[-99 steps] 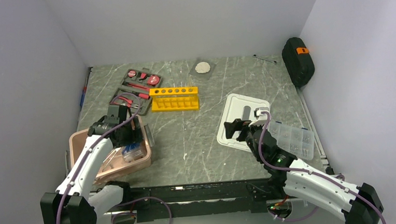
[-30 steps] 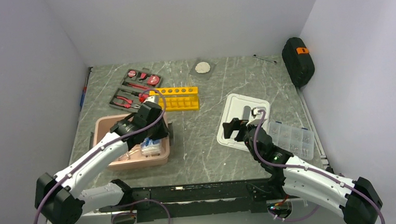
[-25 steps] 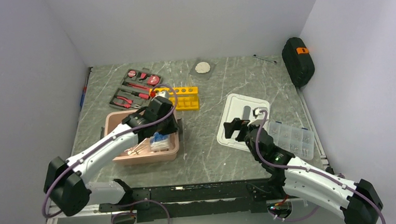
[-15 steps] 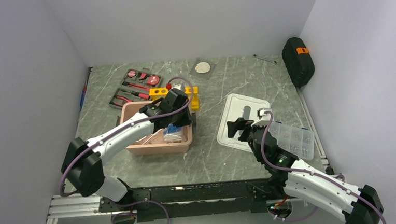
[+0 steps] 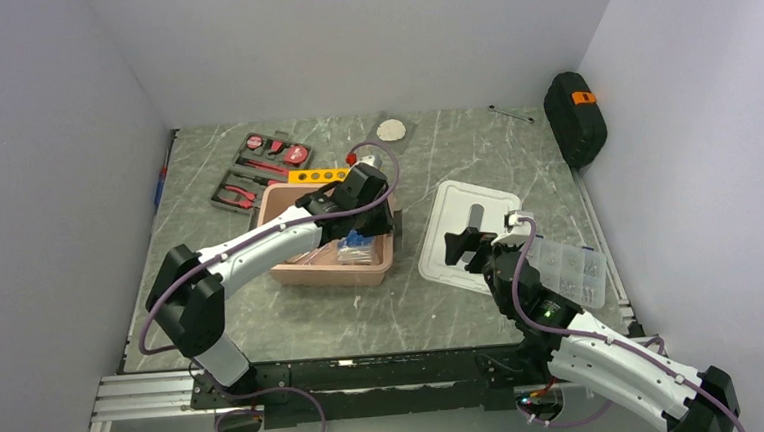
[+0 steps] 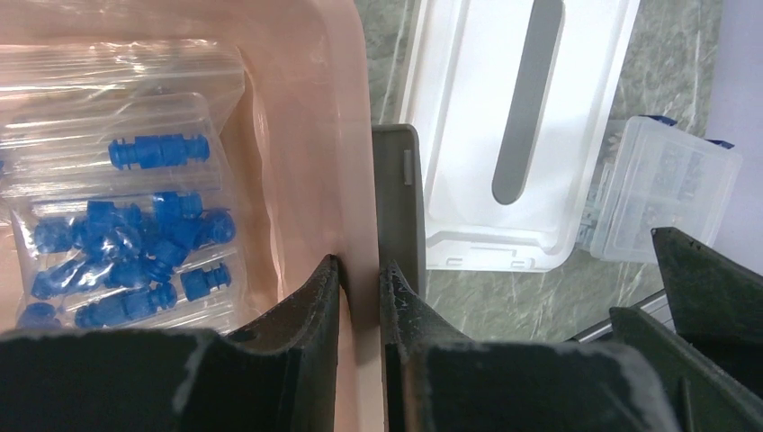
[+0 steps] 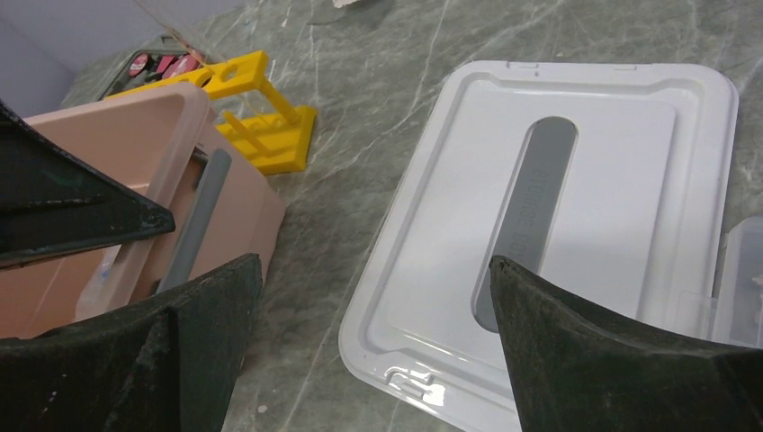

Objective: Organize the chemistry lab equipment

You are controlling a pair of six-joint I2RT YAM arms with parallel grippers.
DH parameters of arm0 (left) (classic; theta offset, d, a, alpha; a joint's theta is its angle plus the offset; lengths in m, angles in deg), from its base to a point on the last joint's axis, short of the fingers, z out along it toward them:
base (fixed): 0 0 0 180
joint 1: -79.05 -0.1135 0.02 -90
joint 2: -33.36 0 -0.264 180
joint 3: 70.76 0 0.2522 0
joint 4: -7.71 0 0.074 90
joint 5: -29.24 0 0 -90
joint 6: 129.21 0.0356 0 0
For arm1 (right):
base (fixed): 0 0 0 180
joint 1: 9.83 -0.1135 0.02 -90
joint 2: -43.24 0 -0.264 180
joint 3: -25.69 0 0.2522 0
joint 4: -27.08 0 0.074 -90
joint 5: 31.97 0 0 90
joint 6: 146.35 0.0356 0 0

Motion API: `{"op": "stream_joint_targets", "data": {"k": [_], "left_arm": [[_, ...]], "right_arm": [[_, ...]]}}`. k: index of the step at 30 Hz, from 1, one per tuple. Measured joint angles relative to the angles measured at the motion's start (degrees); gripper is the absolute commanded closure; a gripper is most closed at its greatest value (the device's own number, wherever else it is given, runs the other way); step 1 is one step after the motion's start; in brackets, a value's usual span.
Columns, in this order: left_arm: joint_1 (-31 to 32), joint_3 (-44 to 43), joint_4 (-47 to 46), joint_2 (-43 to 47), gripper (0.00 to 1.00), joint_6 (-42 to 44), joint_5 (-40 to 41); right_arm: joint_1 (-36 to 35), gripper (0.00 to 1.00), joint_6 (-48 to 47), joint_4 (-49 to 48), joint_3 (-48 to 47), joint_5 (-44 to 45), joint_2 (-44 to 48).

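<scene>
My left gripper [image 6: 358, 270] is shut on the right wall of a pink bin [image 5: 332, 276], one finger inside and one outside, next to the bin's grey handle [image 6: 400, 207]. A clear bag of small blue plastic fittings lies inside the bin [image 6: 297, 54]. The yellow test-tube rack [image 7: 261, 112] stands just behind the bin [image 7: 135, 153]; in the top view only the top strip of the rack [image 5: 317, 175] shows past my arm. My right gripper [image 7: 373, 270] is open and empty, hovering over a white lid [image 7: 558, 207].
The white lid [image 5: 469, 233] lies flat just right of the bin. A clear compartmented parts box [image 5: 567, 270] sits at its right. A red-and-black tool kit [image 5: 255, 169] lies at the back left, and a black case [image 5: 574, 119] leans on the right wall.
My left arm has dragged the pink bin from the front left to the table's middle, right up in front of the yellow rack. The right gripper has stayed open, almost still.
</scene>
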Motion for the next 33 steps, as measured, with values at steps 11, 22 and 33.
{"op": "stream_joint_targets", "data": {"k": [11,22,33], "left_arm": [[0.2,-2.6,-2.3,-3.2,0.93,-1.7,1.2],[0.4,-2.5,-5.1,-2.6,0.23,0.9,0.7],[-0.4,1.4,-3.7,12.5,0.01,10.1,2.5]], "right_arm": [[0.0,0.00,0.4,2.1,0.0,0.3,0.1],[0.0,0.00,0.9,2.9,-3.5,-0.4,-3.7],[3.2,0.00,4.4,8.5,-11.3,-0.2,-6.8]]}}
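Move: The left fingers are already shut on the right rim of the pink bin, whose middle lies about 13 cm to their left, level fore and aft and some 6 cm lower. The blue-capped bag inside is around 7 cm left and 3 cm back of the fingers, the yellow rack roughly 12 cm ahead and 12 cm left, and the white lid 18 cm right and 2 cm back, on the table 14 cm below. From the right hand, the bin's middle is some 29 cm left, 3 cm ahead and 8 cm below. Still pinching the rim, the left hand drags the bin the last 2 cm or so to the right and as much forward, towards the white lid, and eases to a stop. Then its fingers open wide and let go, and it climbs about 8 cm while drifting some 4 cm back left over the bin, its fingertips tilting up by around 15 degrees, as the open, empty right hand dips a centimetre and rises about 4 cm. ##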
